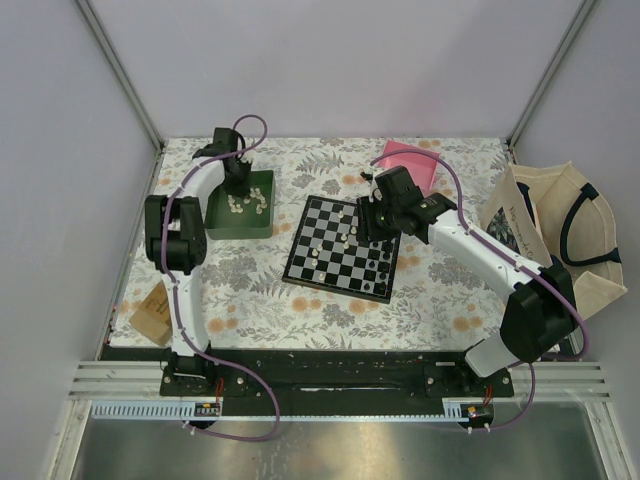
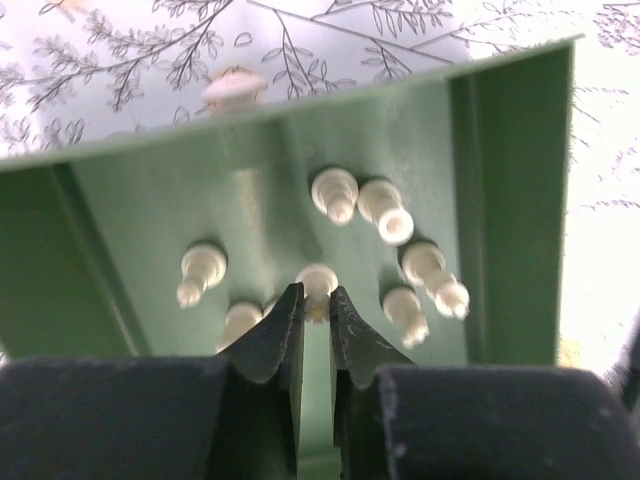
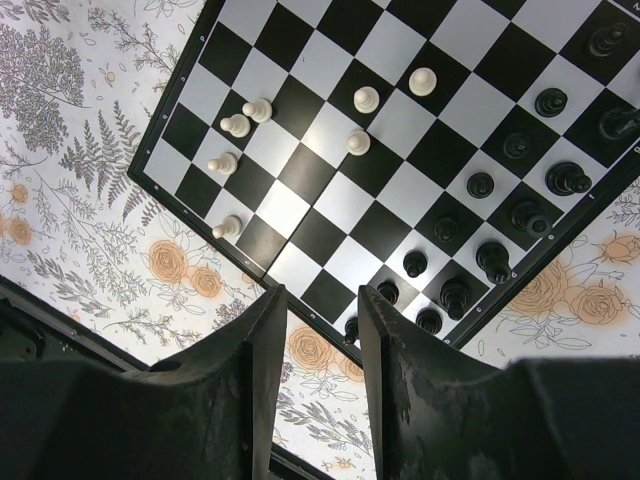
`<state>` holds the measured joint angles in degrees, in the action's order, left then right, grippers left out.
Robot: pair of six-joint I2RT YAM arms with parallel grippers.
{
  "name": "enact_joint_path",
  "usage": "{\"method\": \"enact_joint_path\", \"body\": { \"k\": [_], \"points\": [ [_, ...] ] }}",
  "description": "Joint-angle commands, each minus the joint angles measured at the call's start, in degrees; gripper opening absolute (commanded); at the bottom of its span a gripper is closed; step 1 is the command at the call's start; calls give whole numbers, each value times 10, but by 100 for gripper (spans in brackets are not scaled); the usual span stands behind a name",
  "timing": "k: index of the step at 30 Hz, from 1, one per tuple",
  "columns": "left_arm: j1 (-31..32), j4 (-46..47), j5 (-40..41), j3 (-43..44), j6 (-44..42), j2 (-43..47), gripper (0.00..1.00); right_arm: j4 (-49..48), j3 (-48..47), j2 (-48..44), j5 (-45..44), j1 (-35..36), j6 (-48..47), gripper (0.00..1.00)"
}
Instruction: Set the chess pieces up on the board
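In the left wrist view my left gripper [image 2: 317, 300] is down inside the green tray [image 2: 510, 200], its jaws nearly together and pinching the head of one cream-white chess piece [image 2: 318, 280]. Several other white pieces [image 2: 340, 193] lie loose around it. The board [image 1: 340, 268] lies mid-table, with several white pieces [image 3: 237, 125] on one side and black pieces [image 3: 567, 178] lined up along the other. My right gripper [image 3: 322, 300] hovers open over the board's [image 3: 318, 233] black-piece edge, holding nothing. Seen from above, the left gripper [image 1: 237, 185] is over the tray [image 1: 222, 222] and the right gripper [image 1: 380, 222] over the board.
A pink box [image 1: 410, 160] sits behind the board. A beige tote bag [image 1: 560, 235] lies at the right edge and a brown packet [image 1: 152, 312] at the left. One white piece [image 2: 234, 88] lies on the tablecloth beyond the tray wall.
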<state>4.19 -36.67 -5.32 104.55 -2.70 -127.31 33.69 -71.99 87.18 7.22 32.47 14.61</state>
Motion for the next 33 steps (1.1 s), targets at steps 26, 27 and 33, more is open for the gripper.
{"method": "enact_joint_path", "body": {
  "k": [26, 27, 33],
  "points": [
    [184, -33, -22, 132, 49, 1, 4, -16, 3, -10, -33, -13, 1, 43],
    [187, -33, -24, 132, 49, -1, 4, -17, 4, -10, -33, -12, 1, 43],
    [197, -32, -27, 137, 58, -21, 4, -18, 2, -7, -32, -14, 2, 43]
  ]
}}
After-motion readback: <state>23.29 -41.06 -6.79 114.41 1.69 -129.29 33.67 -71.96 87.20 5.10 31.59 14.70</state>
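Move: Some 20 cm to the right of the left hand, about 3 cm nearer the base and 4 cm lower, lies the board's far-left corner square, where the held white pawn is headed. Loose white pieces stand in the green box about 5 cm to this hand's right, level with it; the nearest pawn on the board is roughly 9 cm right of the corner square and 2 cm nearer. From the right hand that square is about 17 cm ahead, 16 cm left and 14 cm down. Lifting the already pinched white pawn out of the green box, the left hand climbs nearly 14 cm, swings about 18 cm to the right over the box's side, then sinks some 10 cm towards the board's far-left corner, slowing as it nears. The wrist turns about 15 degrees clockwise, the fingers tipping outward on the way and back again; the grip stays shut. ##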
